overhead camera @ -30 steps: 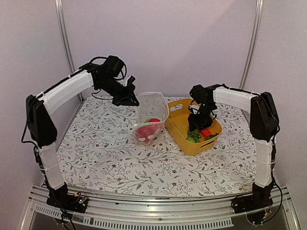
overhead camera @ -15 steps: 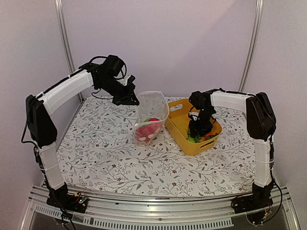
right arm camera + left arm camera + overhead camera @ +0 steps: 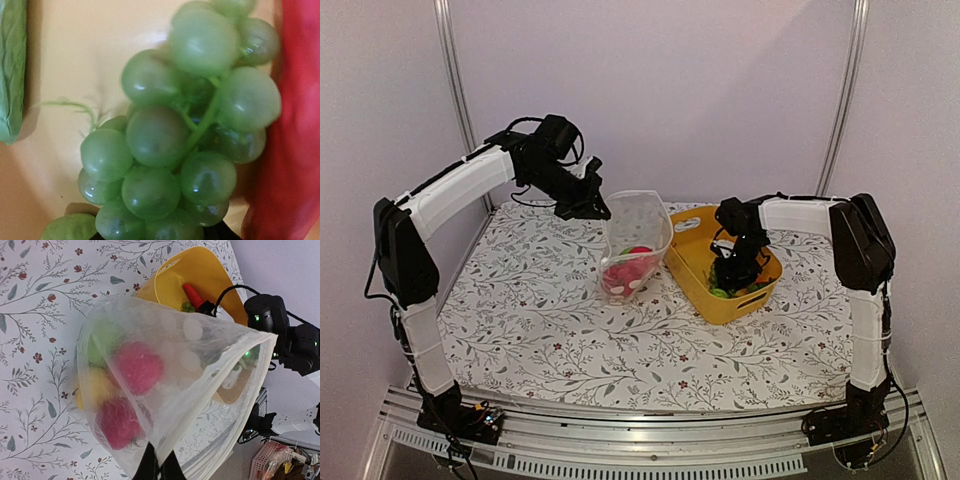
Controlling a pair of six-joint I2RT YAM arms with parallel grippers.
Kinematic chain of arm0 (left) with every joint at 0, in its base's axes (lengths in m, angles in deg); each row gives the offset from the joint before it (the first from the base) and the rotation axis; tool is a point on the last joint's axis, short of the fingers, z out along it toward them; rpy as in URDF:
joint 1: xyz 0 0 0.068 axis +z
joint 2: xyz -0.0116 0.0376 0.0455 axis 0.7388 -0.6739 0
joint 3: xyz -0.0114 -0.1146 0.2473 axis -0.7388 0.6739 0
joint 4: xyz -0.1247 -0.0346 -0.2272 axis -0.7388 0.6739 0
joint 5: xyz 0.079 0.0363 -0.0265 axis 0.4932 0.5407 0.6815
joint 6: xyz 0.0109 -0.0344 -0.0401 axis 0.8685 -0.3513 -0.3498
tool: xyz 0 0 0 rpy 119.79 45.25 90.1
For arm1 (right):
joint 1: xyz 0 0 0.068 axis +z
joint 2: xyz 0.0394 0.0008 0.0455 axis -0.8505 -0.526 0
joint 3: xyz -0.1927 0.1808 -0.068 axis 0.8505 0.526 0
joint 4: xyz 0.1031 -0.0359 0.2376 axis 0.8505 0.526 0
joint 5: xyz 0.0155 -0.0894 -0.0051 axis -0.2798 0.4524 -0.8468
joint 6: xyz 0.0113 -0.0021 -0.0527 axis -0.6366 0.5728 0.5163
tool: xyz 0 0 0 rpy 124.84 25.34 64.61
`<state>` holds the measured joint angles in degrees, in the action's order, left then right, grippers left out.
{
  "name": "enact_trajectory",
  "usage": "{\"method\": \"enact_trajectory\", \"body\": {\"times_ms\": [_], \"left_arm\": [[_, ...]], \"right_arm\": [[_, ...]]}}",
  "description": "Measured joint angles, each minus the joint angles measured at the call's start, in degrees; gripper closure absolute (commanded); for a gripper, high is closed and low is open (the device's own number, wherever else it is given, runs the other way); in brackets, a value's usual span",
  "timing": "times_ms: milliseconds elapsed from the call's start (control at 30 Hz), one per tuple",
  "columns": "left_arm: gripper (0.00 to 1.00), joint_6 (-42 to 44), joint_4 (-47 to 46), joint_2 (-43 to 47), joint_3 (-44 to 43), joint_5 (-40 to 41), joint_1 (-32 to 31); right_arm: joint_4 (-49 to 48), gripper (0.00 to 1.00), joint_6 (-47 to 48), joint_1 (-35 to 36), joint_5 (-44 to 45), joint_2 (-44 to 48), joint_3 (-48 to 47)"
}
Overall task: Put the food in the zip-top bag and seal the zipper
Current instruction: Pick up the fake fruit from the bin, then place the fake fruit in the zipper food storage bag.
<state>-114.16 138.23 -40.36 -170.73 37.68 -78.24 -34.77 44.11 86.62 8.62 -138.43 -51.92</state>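
The zip-top bag (image 3: 636, 243) stands on the table with its mouth held up and open; its zipper (image 3: 200, 316) edge is unsealed. Inside lie red pieces (image 3: 137, 365), a green piece (image 3: 102, 337) and a yellow one (image 3: 92, 385). My left gripper (image 3: 592, 205) is shut on the bag's rim, its black fingers (image 3: 150, 467) pinching the plastic. My right gripper (image 3: 729, 278) is down inside the yellow tub (image 3: 692, 262), right over a bunch of green grapes (image 3: 185, 135) that fills its view. Its jaws are almost wholly hidden. A red piece (image 3: 287, 150) lies beside the grapes.
A green leaf piece (image 3: 12, 65) lies at the left on the tub's floor (image 3: 75, 45). A carrot (image 3: 192, 292) shows in the tub in the left wrist view. The tub touches the bag's right side. Metal posts and purple walls enclose the floral tablecloth (image 3: 540, 330).
My right gripper has sunk lower into the yellow tub, onto the grapes. The left arm and the bag have not moved.
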Motion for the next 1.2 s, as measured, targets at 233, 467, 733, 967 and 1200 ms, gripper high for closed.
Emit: {"method": "enact_trajectory", "body": {"times_ms": [233, 467, 733, 967, 1200], "left_arm": [[1.0, -0.02, -0.11, 0.0, 0.0, -0.04, 0.02], [1.0, 0.0, -0.15, 0.0, 0.0, 0.0, 0.02], [1.0, -0.04, -0.2, -0.09, -0.09, -0.13, 0.02], [1.0, -0.11, -0.59, -0.61, -0.66, -0.26, 0.0], [1.0, -0.17, -0.66, -0.85, -0.85, -0.26, 0.02]], "right_arm": [[-1.14, 0.88, 0.48, 0.09, -1.49, 0.33, 0.61], [-1.55, 0.96, 0.52, 0.5, -1.77, 1.7, 0.68], [0.33, 1.0, -0.31, 1.99, -2.25, 7.98, -3.69], [3.04, 1.0, -1.07, 3.8, -2.97, 12.76, -12.5], [4.83, 1.0, -3.3, 6.32, -6.49, 17.31, -21.68]]}}
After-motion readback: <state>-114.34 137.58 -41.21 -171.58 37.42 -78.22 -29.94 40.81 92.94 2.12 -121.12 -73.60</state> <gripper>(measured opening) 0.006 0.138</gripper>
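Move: The grapes lie right at the right hand's still-open fingers, their middle about 2 cm ahead and 1 cm left, at fingertip height. The red chili is some 3 cm ahead and 3 cm right of the hand, a green fruit about 3 cm back and 2 cm left. The bag stands roughly 18 cm left and 3 cm ahead. From the left hand, the grapes are about 23 cm right, 1 cm ahead and 22 cm below. The right fingers pinch the grapes, then lift them about 26 cm while moving 8 cm left, fingertips tilting forward-left. ##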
